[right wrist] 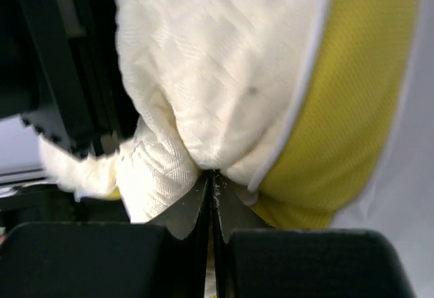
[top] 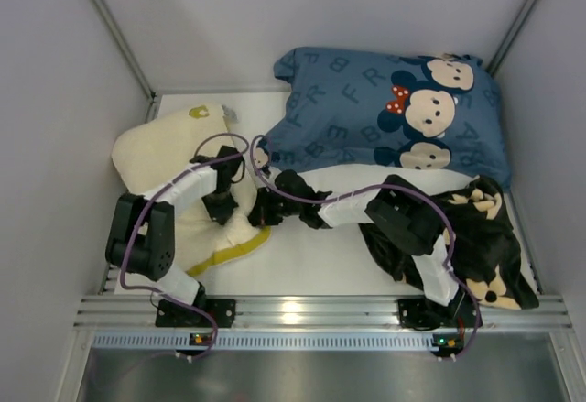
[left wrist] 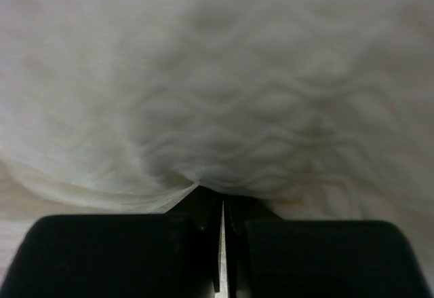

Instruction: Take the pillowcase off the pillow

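Observation:
The cream quilted pillow [top: 169, 150] lies at the left of the table, its yellow edge band [top: 233, 251] turned toward the front. My left gripper [top: 224, 199] is pressed into the pillow's right side. In the left wrist view its jaws [left wrist: 222, 199] are shut, with the pillow's [left wrist: 237, 108] fabric pinched at the tips. My right gripper [top: 263, 210] reaches in from the right and is shut on a fold of the pillow [right wrist: 203, 60] beside the yellow band [right wrist: 352, 108]. The black pillowcase [top: 490, 233] with tan flowers lies crumpled at the right, apart from the pillow and partly under my right arm.
A blue pillow with cartoon mice and letters [top: 385, 109] fills the back right. White walls enclose the table on three sides. A metal rail [top: 302, 310] runs along the front edge by the arm bases.

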Robot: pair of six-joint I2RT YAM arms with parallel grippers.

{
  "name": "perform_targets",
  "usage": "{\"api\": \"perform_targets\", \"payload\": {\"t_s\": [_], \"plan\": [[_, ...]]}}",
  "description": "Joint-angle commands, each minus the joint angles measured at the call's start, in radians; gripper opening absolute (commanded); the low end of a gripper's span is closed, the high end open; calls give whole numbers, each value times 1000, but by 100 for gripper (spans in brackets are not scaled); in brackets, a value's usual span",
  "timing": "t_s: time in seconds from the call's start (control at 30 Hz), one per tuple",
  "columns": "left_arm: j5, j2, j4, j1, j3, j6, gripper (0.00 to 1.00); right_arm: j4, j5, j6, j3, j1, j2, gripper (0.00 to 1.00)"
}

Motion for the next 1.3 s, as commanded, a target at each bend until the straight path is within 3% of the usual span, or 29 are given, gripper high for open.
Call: {"api": "perform_targets", "payload": {"t_s": [0.0,0.27,0.57,0.6,0.67,0.8,0.93,1.1,1.27], "plan": [[47,-39,304,175,-29,53,0,-28,-235,57,111,107,108,0],[134,-53,281,459,-11,162,0,35,-353,157,360,123,257,0],[199,-69,283,487,2,193,0,-131,-342,24,637,-12,380,0],[205,-95,283,487,-3,185,0,-220,-327,-2,662,-27,384,0],[231,-139,281,487,-11,185,0,-281,-286,-63,641,-66,359,0],[243,-243,275,487,-52,189,0,-284,-189,-157,469,-86,144,1],[291,-358,264,489,-96,171,11,-301,-190,-191,432,-109,92,2],[311,-480,232,489,-90,125,39,-309,-187,-197,421,-141,95,2],[479,-549,203,487,-63,131,48,-451,-103,-228,521,-181,174,2]]}}
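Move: Both shut grippers are buried in the white pillow's near right part. The pillow's middle lies about 9 cm ahead and 10 cm left of the left gripper, at its height, and from the right gripper about 9 cm ahead, 18 cm left and slightly lower. From the right gripper, the blue pillow lies some 30 cm ahead and 37 cm right; the stripped pillowcase lies about 5 cm back and 52 cm right. Sweep both shut grippers left about 10 cm, shoving the white pillow's right side along; ease the left forward and the right slightly back meanwhile. Then lift the left gripper clear by some 10 cm, tipping its fingers forward and opening them about halfway, while the right, still shut, swings forward and back to the right along the pillow's yellow-trimmed edge, rising a little. ##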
